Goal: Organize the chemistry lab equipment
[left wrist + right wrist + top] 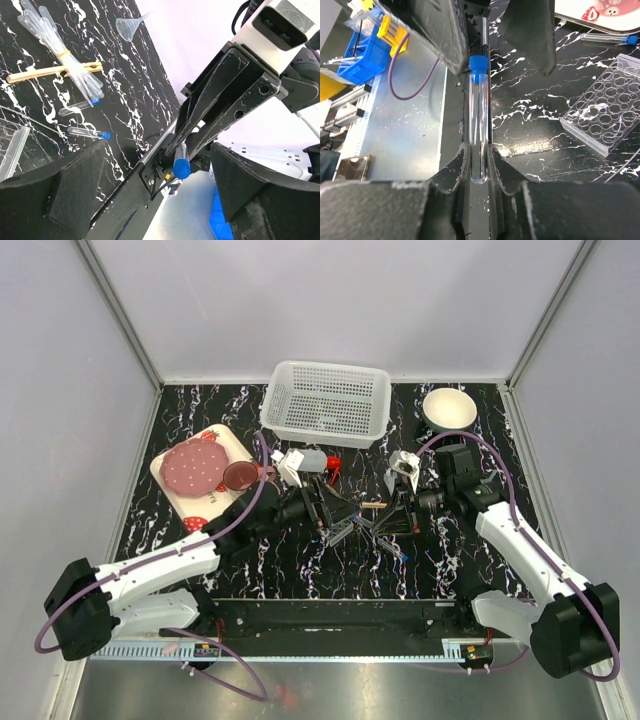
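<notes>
My right gripper (479, 150) is shut on the round bottom end of a clear test tube (479, 125); its blue cap (181, 167) points at my left gripper (157, 150). The left one stands open, its fingers (530, 35) on either side of the cap without touching it. Both grippers meet over the table's middle (362, 515). Two more blue-capped tubes (87, 132) lie on the table near a banded bundle of pipettes (65, 55), wooden sticks (50, 72) and a small funnel (127, 27). A clear tube rack (605, 115) with round holes lies flat nearby.
A white mesh basket (326, 403) stands at the back centre, with a red-capped bottle (325, 462) in front of it. A white bowl (449, 408) is at the back right. The strawberry-print tray (222, 445) with pink plate and mug is on the left.
</notes>
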You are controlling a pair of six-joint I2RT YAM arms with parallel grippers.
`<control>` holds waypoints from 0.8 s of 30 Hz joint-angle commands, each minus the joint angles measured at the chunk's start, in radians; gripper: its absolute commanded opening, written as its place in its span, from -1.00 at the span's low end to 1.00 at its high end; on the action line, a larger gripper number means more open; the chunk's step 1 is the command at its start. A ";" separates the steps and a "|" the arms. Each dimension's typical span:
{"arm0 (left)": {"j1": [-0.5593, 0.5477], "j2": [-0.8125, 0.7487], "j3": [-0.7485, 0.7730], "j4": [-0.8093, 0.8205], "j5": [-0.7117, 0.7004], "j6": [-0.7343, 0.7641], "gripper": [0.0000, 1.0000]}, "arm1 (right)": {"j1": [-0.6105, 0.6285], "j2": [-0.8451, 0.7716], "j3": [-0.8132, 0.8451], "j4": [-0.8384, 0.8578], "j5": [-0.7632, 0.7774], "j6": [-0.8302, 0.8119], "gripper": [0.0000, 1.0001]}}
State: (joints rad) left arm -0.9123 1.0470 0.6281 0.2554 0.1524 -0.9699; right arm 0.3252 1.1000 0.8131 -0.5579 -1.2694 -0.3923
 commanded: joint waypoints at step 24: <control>-0.036 0.093 0.044 0.183 0.013 -0.033 -0.08 | -0.041 0.001 -0.091 0.279 -0.031 0.228 -0.79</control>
State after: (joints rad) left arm -0.9436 1.1675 0.6525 0.3866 0.1482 -1.0176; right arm 0.2920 1.1000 0.7288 -0.3229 -1.2888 -0.1776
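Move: The left hand's open fingers face the blue cap of the test tube, about 4 cm to that hand's right, a touch back and at its height. From the left hand, the clear rack lies roughly 10 cm ahead, 3 cm left and 22 cm below; a loose tube is 2 cm ahead, 13 cm right, equally low. The right hand already grips the tube, its cap about 5 cm left, 3 cm above and level fore-and-aft. Rightward by about 2.5 cm goes the left hand, dipping some 1 cm and rising again, to bring its fingers around the capped end of the test tube; they close from nearly wide open to about half. The right hand keeps its pinch on the tube and eases forward just over 1 cm, turning slightly. ##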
